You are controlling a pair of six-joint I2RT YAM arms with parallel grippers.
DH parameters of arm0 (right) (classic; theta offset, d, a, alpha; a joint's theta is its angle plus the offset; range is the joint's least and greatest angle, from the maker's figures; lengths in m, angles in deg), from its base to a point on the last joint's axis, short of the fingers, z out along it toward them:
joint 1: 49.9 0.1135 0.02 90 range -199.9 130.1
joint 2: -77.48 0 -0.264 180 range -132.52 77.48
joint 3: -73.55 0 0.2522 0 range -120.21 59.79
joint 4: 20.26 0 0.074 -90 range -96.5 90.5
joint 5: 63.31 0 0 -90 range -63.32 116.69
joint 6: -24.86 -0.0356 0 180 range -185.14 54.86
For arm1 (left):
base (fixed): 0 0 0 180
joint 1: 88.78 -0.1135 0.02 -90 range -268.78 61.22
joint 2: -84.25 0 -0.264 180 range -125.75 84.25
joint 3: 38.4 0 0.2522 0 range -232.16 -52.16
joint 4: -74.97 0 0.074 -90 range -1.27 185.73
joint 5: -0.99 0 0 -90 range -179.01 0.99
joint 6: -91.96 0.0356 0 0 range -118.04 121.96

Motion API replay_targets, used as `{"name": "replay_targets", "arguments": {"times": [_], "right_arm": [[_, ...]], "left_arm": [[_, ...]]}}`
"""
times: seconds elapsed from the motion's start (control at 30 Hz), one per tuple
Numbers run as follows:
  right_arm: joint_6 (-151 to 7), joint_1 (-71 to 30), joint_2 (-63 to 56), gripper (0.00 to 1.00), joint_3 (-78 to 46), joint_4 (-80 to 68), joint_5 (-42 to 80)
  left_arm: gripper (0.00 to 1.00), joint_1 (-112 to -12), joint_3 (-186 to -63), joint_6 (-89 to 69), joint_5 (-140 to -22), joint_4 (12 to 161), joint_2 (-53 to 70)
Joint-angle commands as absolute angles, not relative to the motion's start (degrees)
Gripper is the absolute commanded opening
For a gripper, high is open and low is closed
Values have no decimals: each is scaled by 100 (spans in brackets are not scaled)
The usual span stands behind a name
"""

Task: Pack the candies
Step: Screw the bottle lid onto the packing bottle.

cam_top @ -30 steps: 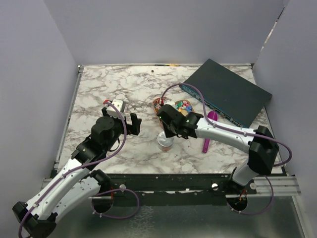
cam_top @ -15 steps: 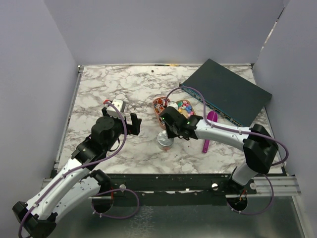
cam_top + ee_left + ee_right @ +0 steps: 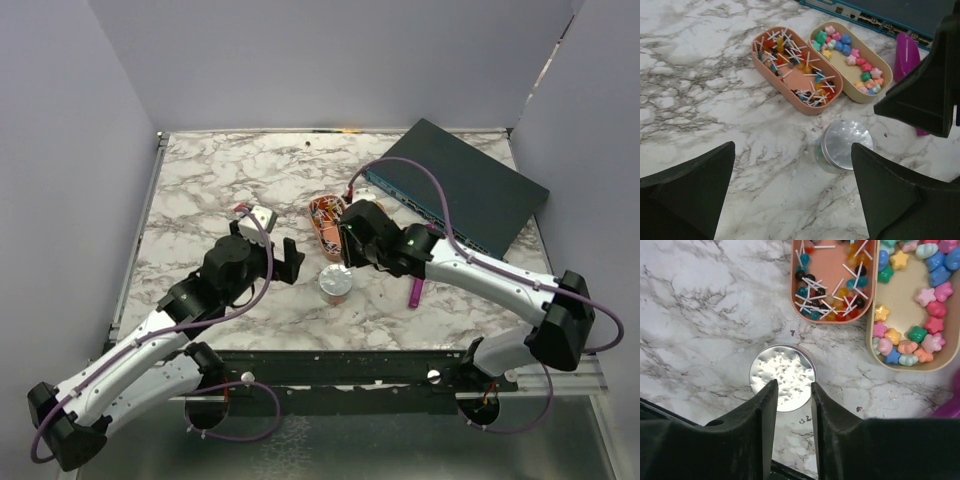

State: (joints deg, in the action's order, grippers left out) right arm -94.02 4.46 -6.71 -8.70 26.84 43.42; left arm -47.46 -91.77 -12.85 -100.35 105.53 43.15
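The candies (image 3: 920,315) are small star-shaped sweets in pink, blue, yellow and green. They lie in a beige oval tray (image 3: 905,295), also seen in the left wrist view (image 3: 847,50). A small clear jar with a silver lid (image 3: 336,284) stands on the marble in front of the trays; it also shows in the wrist views (image 3: 783,376) (image 3: 845,144). My right gripper (image 3: 342,258) (image 3: 792,385) hovers above the jar, jaws slightly apart and empty. My left gripper (image 3: 283,262) (image 3: 792,150) is wide open and empty, just left of the jar.
An orange oval tray (image 3: 322,215) (image 3: 795,65) of small stick lollipops sits beside the candy tray. A purple scoop (image 3: 415,292) lies right of the jar. A dark flat box (image 3: 460,185) lies at the back right. Grey walls close three sides.
My right gripper has lifted off the jar and drawn back toward the trays, leaving the lidded jar in full view. My left arm has reached forward and right, toward the jar.
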Motion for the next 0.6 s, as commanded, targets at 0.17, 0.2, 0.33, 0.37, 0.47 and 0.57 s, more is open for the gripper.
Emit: {"name": "replay_targets", "arguments": {"times": [0.17,0.2,0.33,0.37,0.47,0.57], "right_arm": [[-9222,437,262,81,-571,3024,5002],[-9213,436,366,85,-509,3030,5040],[-9211,437,610,99,-260,3001,5111],[-9219,441,676,100,-188,2980,5117],[-9195,431,861,100,34,2933,5095],[-9177,423,1036,100,226,2940,5101]], "left_arm": [[99,-3440,-8975,-2205,-10556,10344,4059],[99,-3252,-8951,-2280,-10686,10329,4000],[99,-2242,-8817,-2558,-11623,10270,3742],[99,-1963,-8781,-2628,-11885,10247,3681],[99,-1274,-8662,-2887,-12657,10116,3431],[99,-778,-8394,-3235,-13346,9849,3213]]}}
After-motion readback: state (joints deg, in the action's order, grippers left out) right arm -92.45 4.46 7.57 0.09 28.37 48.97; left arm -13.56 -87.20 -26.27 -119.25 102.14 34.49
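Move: The packing bottle, its lid already resting on top, stands roughly 12 cm to the left hand's right, 3 cm back and 16 cm below. From the right hand it is about 2 cm back, 2 cm left and 10 cm down. The lollipop tray's middle is some 13 cm beyond the bottle and 1 cm to its left; the cream candy tray is 13 cm beyond the bottle and 7 cm to its right. The purple scoop lies about 18 cm to the right hand's right and 4 cm ahead. The left hand, fingers wide open, swings about 9 cm back and 9 cm to the right while sinking some 5 cm, closing in on the near left side of the packing bottle and turning some 10 degrees clockwise, without touching it yet. Already clear above the lid, the right hand makes room and readies a wide grasp: it rises about 4 cm, shifts some 5 cm right away from the bottle, then starts to sink a little as its fingers spread from partly to fully open. ##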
